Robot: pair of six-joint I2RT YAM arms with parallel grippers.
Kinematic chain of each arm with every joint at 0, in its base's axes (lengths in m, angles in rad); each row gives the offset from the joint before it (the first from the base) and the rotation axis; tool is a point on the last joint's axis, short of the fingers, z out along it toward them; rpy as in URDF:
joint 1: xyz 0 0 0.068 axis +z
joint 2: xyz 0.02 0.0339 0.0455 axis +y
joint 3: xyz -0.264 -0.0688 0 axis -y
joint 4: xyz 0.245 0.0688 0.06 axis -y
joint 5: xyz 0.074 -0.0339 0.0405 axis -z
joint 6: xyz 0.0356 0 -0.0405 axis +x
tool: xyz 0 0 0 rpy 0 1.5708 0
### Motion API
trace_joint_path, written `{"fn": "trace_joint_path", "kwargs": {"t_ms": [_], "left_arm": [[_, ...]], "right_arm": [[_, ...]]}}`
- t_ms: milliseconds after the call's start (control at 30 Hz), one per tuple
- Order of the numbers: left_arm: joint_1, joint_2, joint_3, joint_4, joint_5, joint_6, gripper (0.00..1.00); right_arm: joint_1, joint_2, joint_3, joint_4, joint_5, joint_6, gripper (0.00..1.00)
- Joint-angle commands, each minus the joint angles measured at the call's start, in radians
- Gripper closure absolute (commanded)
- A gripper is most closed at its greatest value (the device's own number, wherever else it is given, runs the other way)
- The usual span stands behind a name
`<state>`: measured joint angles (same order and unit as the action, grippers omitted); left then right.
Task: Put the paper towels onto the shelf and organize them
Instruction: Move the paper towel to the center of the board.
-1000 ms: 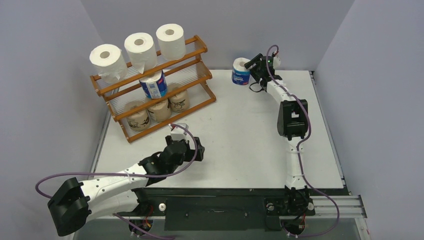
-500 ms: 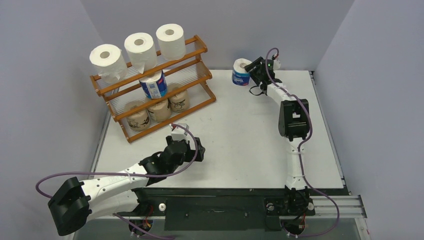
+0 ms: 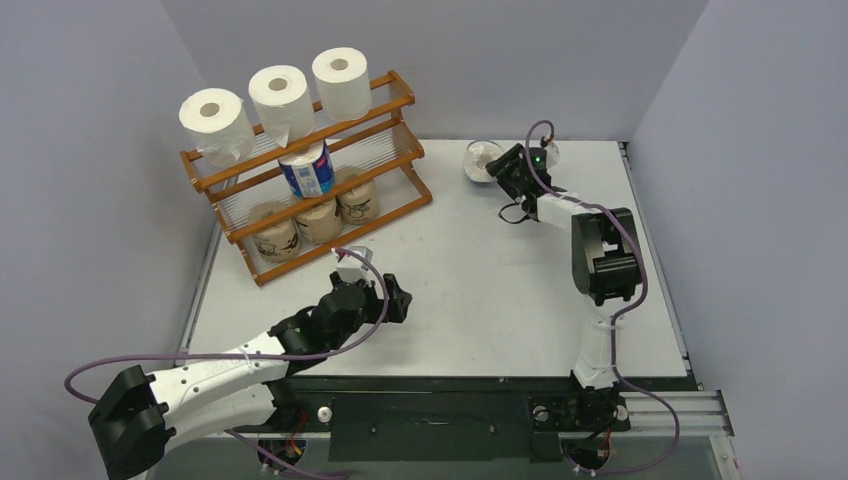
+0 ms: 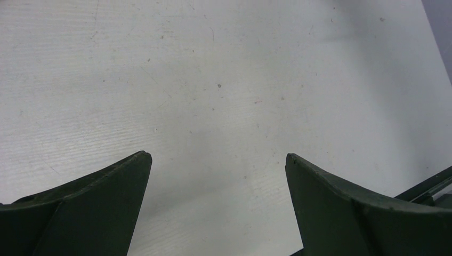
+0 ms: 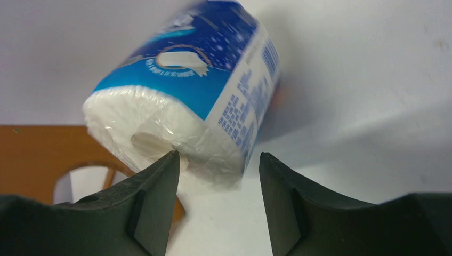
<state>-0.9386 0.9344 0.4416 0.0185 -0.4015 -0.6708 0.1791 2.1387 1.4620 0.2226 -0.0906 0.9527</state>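
The shelf stands at the back left, with three white paper towels on its top tier. One blue-and-white roll sits on the middle tier and three brown rolls on the bottom. Another blue-and-white roll lies tipped at the back of the table. My right gripper is open just short of it; its left fingertip touches the roll's end and nothing sits between the fingers. My left gripper hangs wide open over bare table.
Grey walls close in the table at the back and both sides. The shelf's side panel shows behind the tipped roll in the right wrist view. A rail runs along the table's near edge by the arm bases.
The loose blue-and-white roll has gone from upright to tipped and lower. My right gripper has moved nearly level towards the front of the table and its jaws have narrowed. The left arm has barely shifted.
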Motion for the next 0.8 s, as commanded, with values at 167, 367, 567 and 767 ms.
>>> {"fn": "trace_joint_path", "kwargs": {"t_ms": [167,367,567,767], "left_arm": [[0.004,-0.078,-0.027,0.041,0.03,-0.03,0.04],[0.003,-0.122,-0.051,0.034,0.033,-0.053,0.04],[0.003,-0.144,-0.06,0.034,0.027,-0.063,0.04],[0.003,-0.141,-0.053,0.027,0.023,-0.064,0.04]], "right_arm": [[0.08,-0.214,-0.371,0.017,0.075,-0.055,0.49],[0.106,-0.378,-0.564,0.063,0.068,-0.068,0.46],[0.11,-0.509,-0.528,-0.053,0.129,-0.147,0.28],[0.04,-0.493,-0.39,-0.1,0.146,-0.166,0.25]]}}
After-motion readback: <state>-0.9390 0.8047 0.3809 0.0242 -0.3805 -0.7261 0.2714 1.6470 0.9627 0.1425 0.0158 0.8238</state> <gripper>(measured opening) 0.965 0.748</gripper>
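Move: The blue-and-white paper towel, already tipping towards the robot with its white end at the right fingertips, has its middle about 7 cm ahead of the right hand, 3 cm left and 3 cm lower. The shelf's right end is some 21 cm left of that hand and 2 cm nearer the robot; the closest brown roll on the shelf is about 42 cm left and 5 cm back. From the left hand the paper towel lies roughly 43 cm ahead, 24 cm right and 4 cm lower. The right fingers, at first still on the rim of the paper towel's end, pull it over towards the robot and come free of it. The hand sweeps back about 16 cm, dipping some 6 cm as the fingers tip down, then climbs about 8 cm and eases a little forward again, levelling out, its left side rolled down some 10 degrees. The fingers spread wider during the climb. ##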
